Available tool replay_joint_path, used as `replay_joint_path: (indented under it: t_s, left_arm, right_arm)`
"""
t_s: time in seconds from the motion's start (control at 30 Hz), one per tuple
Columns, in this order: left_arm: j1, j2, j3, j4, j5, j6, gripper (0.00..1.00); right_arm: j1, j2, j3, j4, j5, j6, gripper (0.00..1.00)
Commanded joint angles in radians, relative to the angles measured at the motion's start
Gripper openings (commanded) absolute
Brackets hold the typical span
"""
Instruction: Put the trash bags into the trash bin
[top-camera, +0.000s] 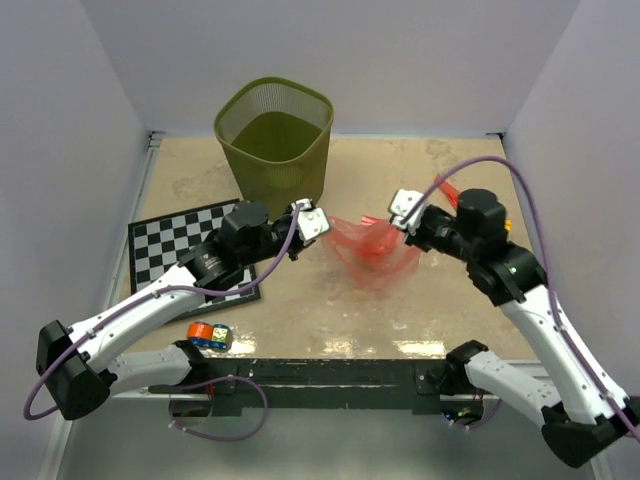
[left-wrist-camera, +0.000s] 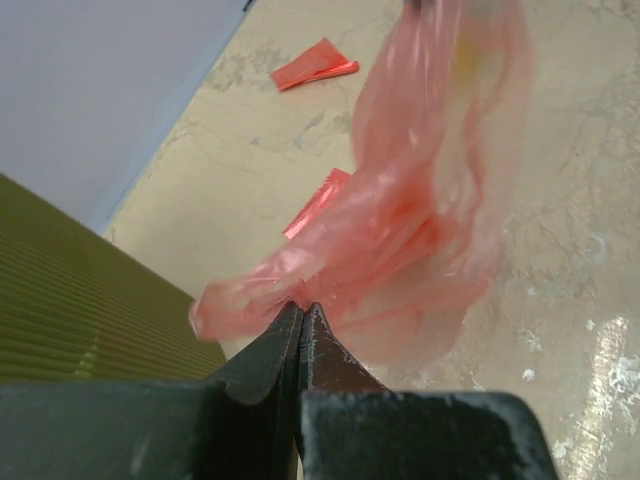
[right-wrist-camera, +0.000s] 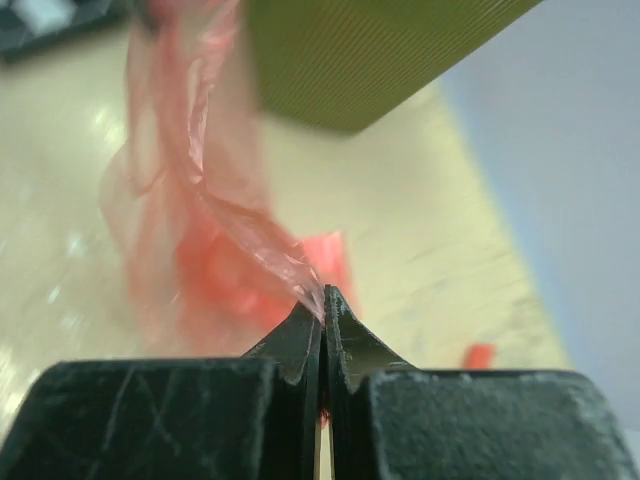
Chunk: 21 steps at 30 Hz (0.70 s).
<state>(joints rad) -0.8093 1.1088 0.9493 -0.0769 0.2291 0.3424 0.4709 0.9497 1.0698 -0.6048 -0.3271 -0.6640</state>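
A translucent red-pink trash bag (top-camera: 372, 250) hangs spread above the table between my two grippers. My left gripper (top-camera: 318, 222) is shut on its left edge; in the left wrist view the film (left-wrist-camera: 420, 220) bunches at the closed tips (left-wrist-camera: 303, 308). My right gripper (top-camera: 403, 218) is shut on the right edge, where a stretched strip of film (right-wrist-camera: 190, 150) runs into the tips (right-wrist-camera: 325, 295). The olive-green mesh trash bin (top-camera: 273, 140) stands upright just behind the left gripper. Flat red strips (left-wrist-camera: 315, 65) (left-wrist-camera: 318, 203) lie on the table beyond the bag.
A black-and-white chessboard (top-camera: 165, 245) lies at the left under the left arm. Small yellow, blue and orange toy blocks (top-camera: 209, 336) sit near the front edge. White walls close the table on the left, back and right.
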Motion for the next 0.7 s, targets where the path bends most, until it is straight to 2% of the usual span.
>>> replay_joint_path:
  t_s: [0.0,0.17,0.37,0.4,0.47,0.53,0.6,0.67]
  left_arm:
    - [0.002,0.0,0.009,0.101,-0.155,-0.069,0.0]
    - [0.005,0.026,0.037,0.097,-0.302,-0.092,0.0]
    - [0.007,0.066,0.137,0.163,-0.28,-0.108,0.0]
    - [0.007,0.083,0.166,0.176,-0.283,-0.105,0.03]
    - [0.005,0.112,0.21,0.201,-0.341,-0.141,0.35]
    - [0.015,0.099,0.22,0.177,-0.343,-0.187,0.59]
    - [0.018,0.042,0.139,0.175,-0.269,-0.181,0.8]
    - [0.018,-0.047,0.015,0.212,-0.17,-0.19,0.96]
  right_arm:
    - [0.002,0.046,0.019,0.178,0.133,0.138,0.0]
    - [-0.011,0.104,0.035,0.304,0.351,0.23,0.0]
    - [-0.017,0.161,0.146,0.356,0.376,0.346,0.0]
    - [-0.017,0.169,0.175,0.358,0.378,0.371,0.0]
    - [-0.028,0.181,0.228,0.361,0.378,0.426,0.0]
    - [-0.038,0.192,0.281,0.358,0.37,0.493,0.0]
    - [-0.046,0.205,0.324,0.349,0.364,0.544,0.0]
    - [-0.063,0.216,0.361,0.336,0.341,0.592,0.0]
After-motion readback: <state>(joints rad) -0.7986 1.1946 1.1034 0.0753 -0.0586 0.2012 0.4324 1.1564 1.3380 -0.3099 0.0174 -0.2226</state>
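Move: The green trash bin's middle is some 22 cm ahead and 9 cm left of the left hand, about 13 cm lower, with the rim near hand height. From the right hand, the bin is about 21 cm ahead and 24 cm left. The open bag, pinched by both hands, sags between them, about 8 cm right of the left hand and as far below. The folded bag lies some 22 cm ahead and 19 cm right of the right hand, 27 cm down. The left hand carries its bag edge forward about 5 cm almost level, then opens wide and lets go while rising some 8 cm and turning a little counter-clockwise. The right hand keeps its pinch and swings the bag forward about 10 cm, bobbing up and down once before lifting to some 11 cm, turning clockwise by nearly 30 degrees and rolling its left side up. ##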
